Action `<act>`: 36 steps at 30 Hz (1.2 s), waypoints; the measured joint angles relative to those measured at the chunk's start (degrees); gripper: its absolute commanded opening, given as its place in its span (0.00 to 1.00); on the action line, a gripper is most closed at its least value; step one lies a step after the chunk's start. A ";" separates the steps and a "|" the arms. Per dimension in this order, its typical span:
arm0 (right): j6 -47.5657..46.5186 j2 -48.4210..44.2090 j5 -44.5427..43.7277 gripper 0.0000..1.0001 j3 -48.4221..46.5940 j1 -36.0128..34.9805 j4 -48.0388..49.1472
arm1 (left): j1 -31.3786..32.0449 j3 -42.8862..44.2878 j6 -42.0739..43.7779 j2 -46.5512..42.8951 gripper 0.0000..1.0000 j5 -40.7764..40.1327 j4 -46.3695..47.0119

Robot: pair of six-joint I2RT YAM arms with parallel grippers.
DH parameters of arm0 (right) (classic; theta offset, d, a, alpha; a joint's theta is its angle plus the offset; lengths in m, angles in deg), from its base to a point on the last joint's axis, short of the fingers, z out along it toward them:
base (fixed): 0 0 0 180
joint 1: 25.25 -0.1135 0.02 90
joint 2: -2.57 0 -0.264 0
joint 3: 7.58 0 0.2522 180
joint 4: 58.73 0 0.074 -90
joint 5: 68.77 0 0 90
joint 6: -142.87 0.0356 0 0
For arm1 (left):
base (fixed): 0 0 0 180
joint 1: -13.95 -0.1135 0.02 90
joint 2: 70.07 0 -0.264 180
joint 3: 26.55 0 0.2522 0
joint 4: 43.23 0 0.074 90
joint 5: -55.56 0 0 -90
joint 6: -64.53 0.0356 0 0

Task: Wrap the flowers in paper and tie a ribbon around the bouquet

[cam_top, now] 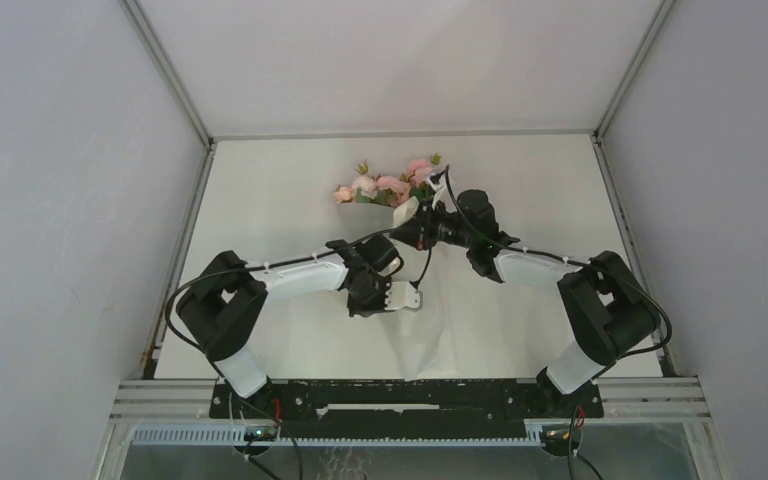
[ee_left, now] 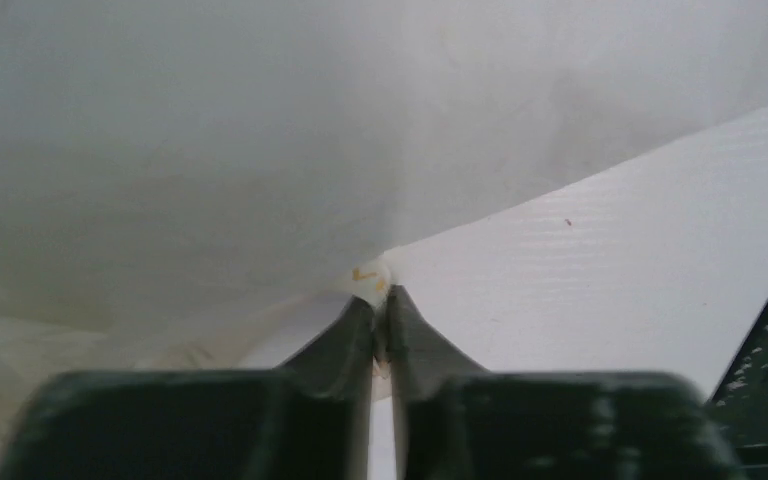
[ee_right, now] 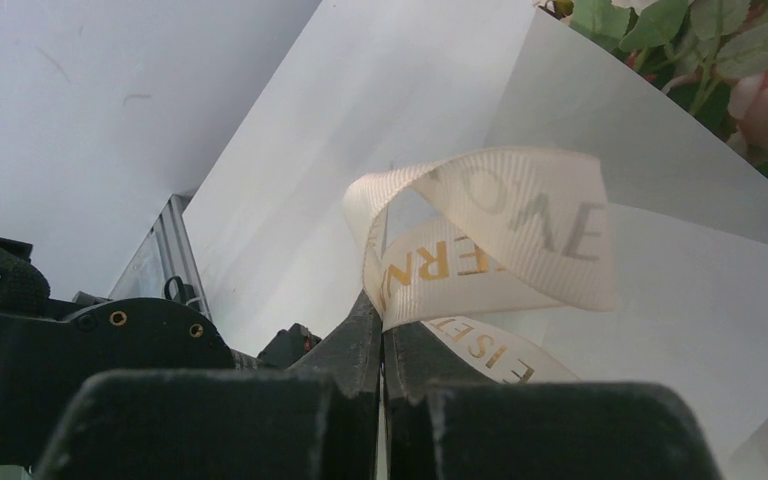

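Note:
The flowers (cam_top: 390,185), pale pink with green leaves, lie at the back of the table, and their heads show at the top right of the right wrist view (ee_right: 750,60). The white paper (ee_right: 660,300) sheathes them as the bouquet and fills most of the left wrist view (ee_left: 260,150). A cream ribbon (ee_right: 500,230) with gold lettering loops in front of the paper. My right gripper (ee_right: 380,305) is shut on that ribbon just below the blooms (cam_top: 407,212). My left gripper (ee_left: 380,295) is shut on a cream ribbon end (ee_left: 368,275) nearer the front (cam_top: 405,297).
White table (cam_top: 260,220) enclosed by grey walls with metal frame rails (cam_top: 175,270) along its sides. The left arm's black wrist (ee_right: 110,340) sits close beside the right gripper. A black mounting bar (cam_top: 410,395) runs along the near edge.

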 measured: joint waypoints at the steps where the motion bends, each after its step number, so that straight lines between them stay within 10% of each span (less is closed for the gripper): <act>1: 0.04 0.00 -0.02 0.00 0.00 0.17 -0.04 | -0.04 -0.11 -0.04 -0.07 0.00 -0.22 0.07; 19: -1.44 -9.88 -3.65 0.00 0.07 6.25 -15.52 | -27.96 -3.26 -4.31 -13.64 0.00 4.79 -5.33; 36: 2.34 -15.21 3.63 0.00 13.92 25.18 -22.27 | -51.21 -17.75 -0.55 -16.41 0.00 -25.64 11.72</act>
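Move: The ribbon's loose tail is at the left hand's nearly shut pads, just above the table. The wrapped bouquet's waist is about 15 cm ahead and 9 cm right of that hand, the flower heads some 34 cm ahead and 7 cm right. The right hand already grips the ribbon's other end; from it the waist is about 3 cm ahead, level sideways and 13 cm below, the flower heads 22 cm ahead, 2 cm left, 11 cm below. Left pinches the ribbon tail and pulls about 30 cm left; right draws its end 17 cm right, sinking. ##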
